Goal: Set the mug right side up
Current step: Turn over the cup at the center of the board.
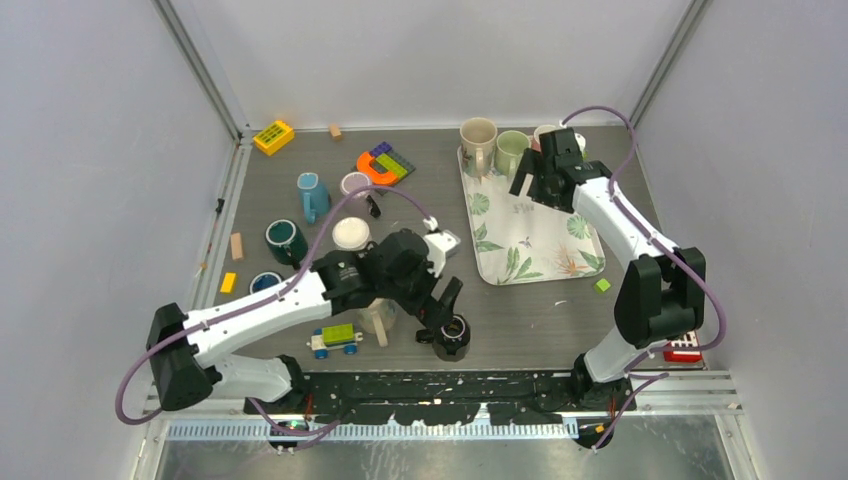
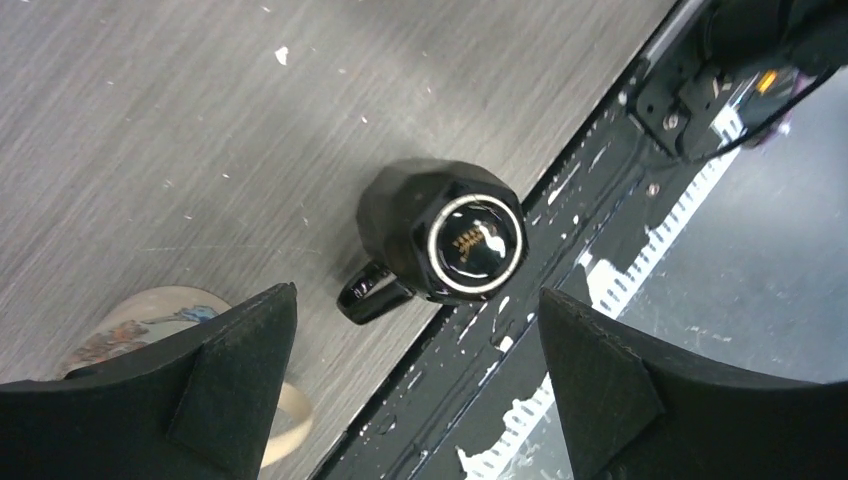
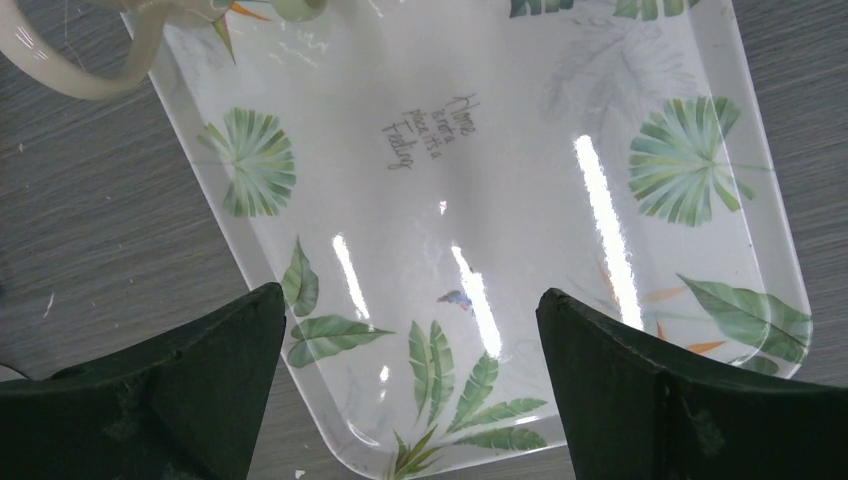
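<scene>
A black faceted mug (image 2: 440,235) stands upside down at the table's near edge, its white-ringed base facing up and its handle (image 2: 365,292) pointing toward the left finger. In the top view this mug (image 1: 452,338) sits just below my left gripper (image 1: 440,312). My left gripper (image 2: 420,370) hovers above it, open, with nothing between its fingers. My right gripper (image 1: 535,178) hangs open over the back of the leaf-printed tray (image 1: 530,250). In the right wrist view, only the tray (image 3: 480,200) lies under my right gripper (image 3: 410,380).
A cream mug (image 1: 478,140) and a green mug (image 1: 511,150) stand at the tray's back. A floral mug (image 2: 130,320) sits beside the left finger. Blue (image 1: 312,192) and dark green (image 1: 286,240) mugs, a toy car (image 1: 335,340) and blocks lie at the left. The black rail (image 1: 450,385) borders the front.
</scene>
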### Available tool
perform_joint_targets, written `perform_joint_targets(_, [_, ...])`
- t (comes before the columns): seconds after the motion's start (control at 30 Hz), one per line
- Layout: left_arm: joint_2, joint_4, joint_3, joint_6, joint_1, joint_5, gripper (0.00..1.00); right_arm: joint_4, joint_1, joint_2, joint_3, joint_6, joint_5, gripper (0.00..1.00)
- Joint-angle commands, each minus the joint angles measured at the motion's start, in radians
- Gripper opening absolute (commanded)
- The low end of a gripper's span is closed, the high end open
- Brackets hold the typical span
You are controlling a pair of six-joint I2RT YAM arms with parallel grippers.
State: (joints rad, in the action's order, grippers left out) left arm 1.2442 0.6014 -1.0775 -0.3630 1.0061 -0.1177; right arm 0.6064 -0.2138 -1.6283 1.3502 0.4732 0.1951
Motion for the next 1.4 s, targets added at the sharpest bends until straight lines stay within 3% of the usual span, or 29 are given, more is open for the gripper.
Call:
perform_joint_targets(0.0, [0.033, 0.057, -0.055, 0.047, 0.104, 0.138, 0.92, -0.037, 0.004, 0.091, -0.025, 0.021, -0.002, 1.00])
perform_joint_targets(0.17, [0.116, 0.106, -0.101, 0.060, 0.209, 0.225, 0.93, -0.039, 0.006, 0.127, -0.060, 0.025, -0.002, 1.00])
perform_joint_targets(0.43, [0.208, 0.097, -0.136, 0.070, 0.247, 0.263, 0.95, -0.044, 0.006, 0.172, -0.112, 0.020, -0.024, 1.00])
perform_joint_targets(0.97, [0.341, 0.039, -0.167, 0.076, 0.247, 0.171, 0.96, -0.049, 0.005, 0.183, -0.126, 0.010, -0.025, 1.00])
perform_joint_targets(1.2, [0.390, 0.027, -0.181, 0.057, 0.230, 0.197, 0.95, -0.051, 0.008, 0.186, -0.129, 0.008, -0.026, 1.00])
perform_joint_targets(1.37, [0.411, 0.018, -0.182, -0.023, 0.172, 0.256, 0.84, -0.048, 0.009, 0.192, -0.127, 0.013, -0.039, 1.00])
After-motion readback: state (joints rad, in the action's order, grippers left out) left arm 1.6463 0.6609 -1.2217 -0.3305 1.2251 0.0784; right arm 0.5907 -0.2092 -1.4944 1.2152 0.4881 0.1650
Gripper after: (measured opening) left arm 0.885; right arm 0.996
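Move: The upside-down black mug is about 3 cm back from the left hand point, 5 cm to its right and roughly 12 cm below. The upside-down beige mug stands some 17 cm to the left of the black mug and 6 cm farther out. The toy cart is around 25 cm left of the black mug, nearly level with it. From the right hand the black mug lies about 29 cm back, 21 cm left and 9 cm lower. Lower the left gripper about 9 cm onto the upside-down black mug, drawing it back about 3 cm early and easing right some 4 cm, then nudging slightly forward at the end. Swing the fingers some 20 degrees steeper towards the table and keep them wide, straddling the mug's body just below its upturned base until they meet its sides. Draw the empty right gripper back about 3 cm over the tray. ##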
